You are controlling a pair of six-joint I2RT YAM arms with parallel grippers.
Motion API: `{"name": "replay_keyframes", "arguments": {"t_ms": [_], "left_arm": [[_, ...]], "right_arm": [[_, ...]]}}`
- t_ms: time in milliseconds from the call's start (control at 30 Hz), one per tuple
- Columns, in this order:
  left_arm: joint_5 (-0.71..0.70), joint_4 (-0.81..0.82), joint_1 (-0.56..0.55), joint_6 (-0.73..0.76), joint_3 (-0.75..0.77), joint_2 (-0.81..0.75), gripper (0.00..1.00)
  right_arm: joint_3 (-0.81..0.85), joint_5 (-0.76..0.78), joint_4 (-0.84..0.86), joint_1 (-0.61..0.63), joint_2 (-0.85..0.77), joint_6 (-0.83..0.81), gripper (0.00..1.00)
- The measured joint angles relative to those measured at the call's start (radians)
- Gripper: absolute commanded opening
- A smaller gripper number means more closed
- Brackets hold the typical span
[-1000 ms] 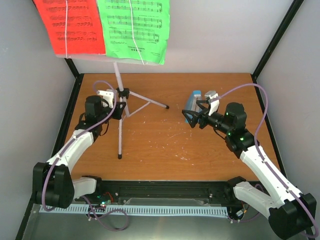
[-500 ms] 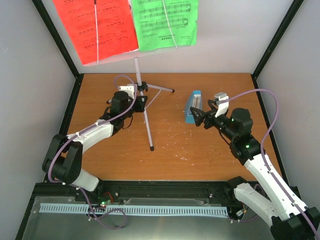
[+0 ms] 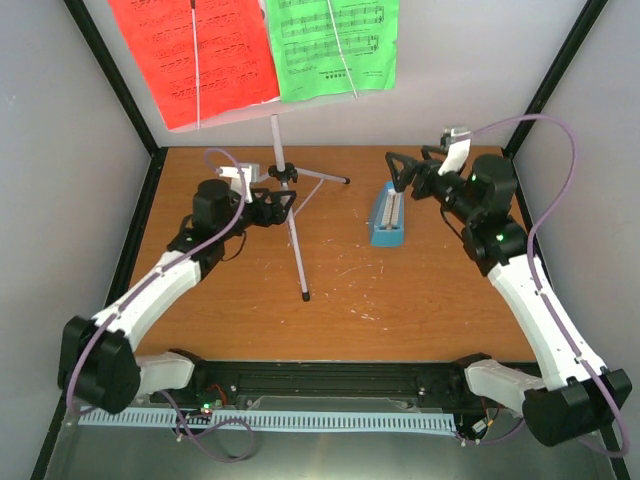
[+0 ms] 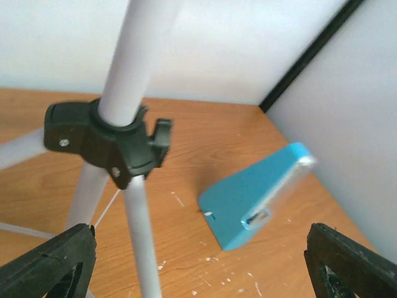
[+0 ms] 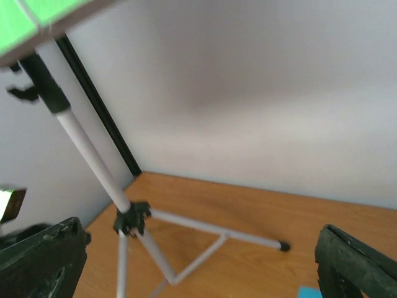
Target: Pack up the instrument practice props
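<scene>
The silver music stand (image 3: pixel 290 225) stands upright on its tripod at the table's back middle. Its tray holds the red page (image 3: pixel 195 60) and the green page (image 3: pixel 335 45). My left gripper (image 3: pixel 275 205) is open just left of the stand's black hub (image 4: pixel 102 139), not touching it. The blue metronome (image 3: pixel 386 215) lies on the table to the right and also shows as the blue metronome (image 4: pixel 254 198) in the left wrist view. My right gripper (image 3: pixel 405 170) hangs open above the metronome's far end, facing the stand (image 5: pixel 131 217), with nothing between its fingers.
The wooden table (image 3: pixel 420 300) is boxed in by white walls and black corner posts (image 3: pixel 555 75). The stand's legs reach towards the front (image 3: pixel 305 295) and the back right (image 3: pixel 345 181). Purple cables loop over both arms.
The left gripper carried the stand rightward and back, then let go of it, opened and drew back a little. The right gripper rose and moved from beside the metronome toward the back wall.
</scene>
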Motion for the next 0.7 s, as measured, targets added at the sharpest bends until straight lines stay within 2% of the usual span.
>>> {"name": "replay_keyframes", "arguments": {"t_ms": [67,200,300,400,600,700], "left_arm": [[0.075,-0.045,0.02,0.036,0.005,-0.065,0.9],[0.295,-0.159,0.052,0.091,0.053,-0.156,0.85],[0.425,-0.208,0.056,0.091,0.07,-0.23,0.87],[0.52,-0.225,0.056,0.067,0.11,-0.296,0.93],[0.673,-0.209,0.057,0.008,0.357,-0.234,0.9],[0.707,-0.184,0.057,-0.019,0.42,-0.175,0.9]], "right_arm": [[0.059,-0.053,0.008,-0.032,0.042,0.029,0.88],[0.181,-0.159,0.023,-0.114,0.107,0.093,0.81],[0.277,-0.266,0.077,-0.187,0.16,0.179,0.8],[0.369,-0.349,0.129,-0.225,0.221,0.261,0.78],[0.539,-0.469,0.177,-0.222,0.357,0.401,0.69],[0.663,-0.504,0.145,-0.202,0.446,0.429,0.66]]}}
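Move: The green sheet on the music stand has its middle roughly 17 cm ahead of the right hand, 10 cm to its left and 15 cm above. The blue metronome stands about 12 cm ahead of that hand, 4 cm right and 30 cm below. From the left hand the green sheet lies some 17 cm ahead, 9 cm right and 28 cm up; the stand's leg hub is about 12 cm ahead, 2 cm left and 5 cm below. The right hand, empty, climbs some 15 cm and reaches about 6 cm forward towards the green sheet, rolling its left side up and swinging counter-clockwise, each about 20 degrees, while its wide-open fingers narrow by about a third. The left hand, also empty and still open, backs away from the stand's hub by roughly 14 cm as it rises over 20 cm, turning clockwise until its fingers point mostly right. ##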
